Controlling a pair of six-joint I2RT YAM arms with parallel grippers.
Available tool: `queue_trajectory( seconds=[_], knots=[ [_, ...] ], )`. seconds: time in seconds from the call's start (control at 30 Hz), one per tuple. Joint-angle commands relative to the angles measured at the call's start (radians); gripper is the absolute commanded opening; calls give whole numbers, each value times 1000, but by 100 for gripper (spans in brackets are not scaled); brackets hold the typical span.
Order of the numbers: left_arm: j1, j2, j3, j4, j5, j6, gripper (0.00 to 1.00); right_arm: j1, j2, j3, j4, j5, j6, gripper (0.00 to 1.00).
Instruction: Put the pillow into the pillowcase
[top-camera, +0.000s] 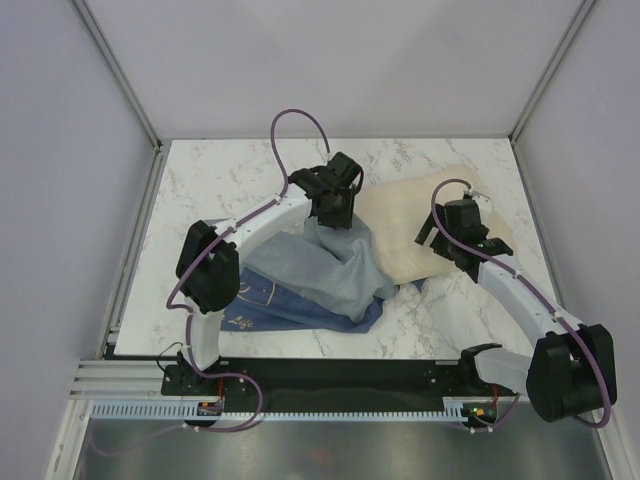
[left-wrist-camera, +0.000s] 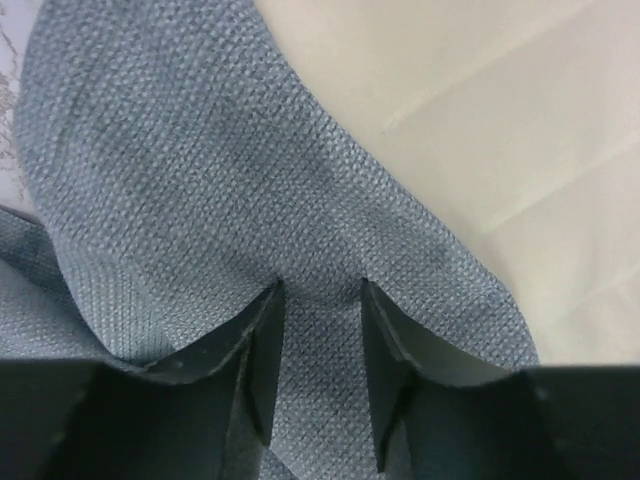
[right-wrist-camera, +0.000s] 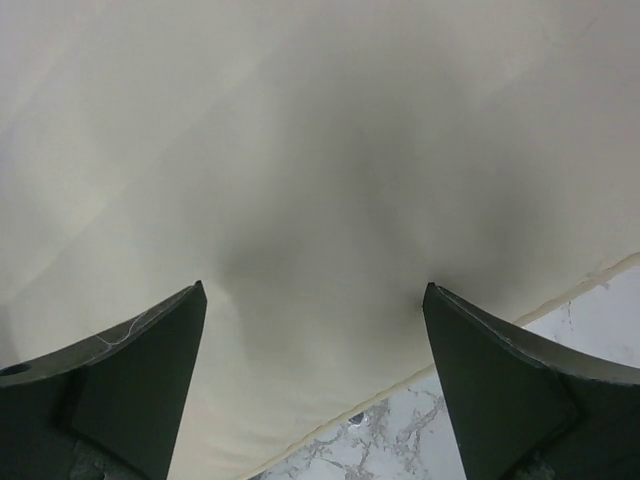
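Observation:
The cream pillow (top-camera: 400, 222) lies on the right half of the table. Its left end meets the crumpled blue pillowcase (top-camera: 320, 280), whose lighter grey-blue inside faces up. My left gripper (top-camera: 333, 207) points down at the pillowcase's upper edge beside the pillow. In the left wrist view its jaws (left-wrist-camera: 320, 286) stand partly apart, with the tips pressed onto grey-blue cloth (left-wrist-camera: 200, 180) and the pillow (left-wrist-camera: 500, 100) just beyond. My right gripper (top-camera: 452, 235) moves just above the pillow's near middle. Its fingers (right-wrist-camera: 314, 287) are spread wide, hovering over the cream fabric (right-wrist-camera: 300, 140) and gripping nothing.
The white marble table (top-camera: 230, 170) is walled by grey panels at the back and sides. Bare marble (right-wrist-camera: 590, 330) shows just past the pillow's near edge. Purple cables loop over both arms. The arm bases and a black rail sit along the near edge.

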Motion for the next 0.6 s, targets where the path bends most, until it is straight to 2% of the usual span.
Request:
queue_trajectory(
  seconds=[0.0,0.03,0.1,0.13,0.2,0.23,0.3,0.33,0.37,0.57],
  knots=[
    [-3,34,49,50,13,5,42,-5,53,-24,-6,69,71,98],
    [-1,38,49,59,5,2,29,-5,53,-34,-5,66,99,95],
    [2,36,46,93,-16,-3,15,-7,27,-94,59,10,113,87],
    [5,33,48,104,-18,-1,7,-1,13,-114,81,-6,122,75],
    [13,34,67,130,-15,8,2,15,-13,-159,146,-53,128,57],
    [16,44,81,133,-12,14,2,33,-15,-162,152,-60,130,38],
    [23,60,139,131,17,42,2,77,-3,-157,150,-73,122,22],
    [25,67,159,133,25,52,2,94,-1,-156,146,-76,122,5],
    [27,85,178,131,37,69,2,113,-6,-157,143,-76,136,0],
    [33,149,305,131,91,120,2,344,-99,-185,135,-12,209,0]
  ],
)
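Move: The grey pillowcase edge lies practically at the left fingertips, about 1 cm ahead, 1 cm to the right and 2 cm below; from that hand the pillow's middle is some 20 cm to the right, 1 cm ahead and 5 cm lower. The right hand hangs open over the pillow, whose middle is about 4 cm ahead and 6 cm below. A drooping grey fold lies roughly 12 cm to that hand's left, 5 cm back and 5 cm lower. The grey pillowcase edge is pinched as the left fingers sink about 1 cm and finish closing, then carried some 6 cm forward, with a rise of about 5 cm and a little to the right, the fingertips tilting outward. The pillow's top cover is pinched by the right hand, which drops about 3.5 cm, shuts, then pulls about 7 cm left and slightly back towards the pillowcase. ##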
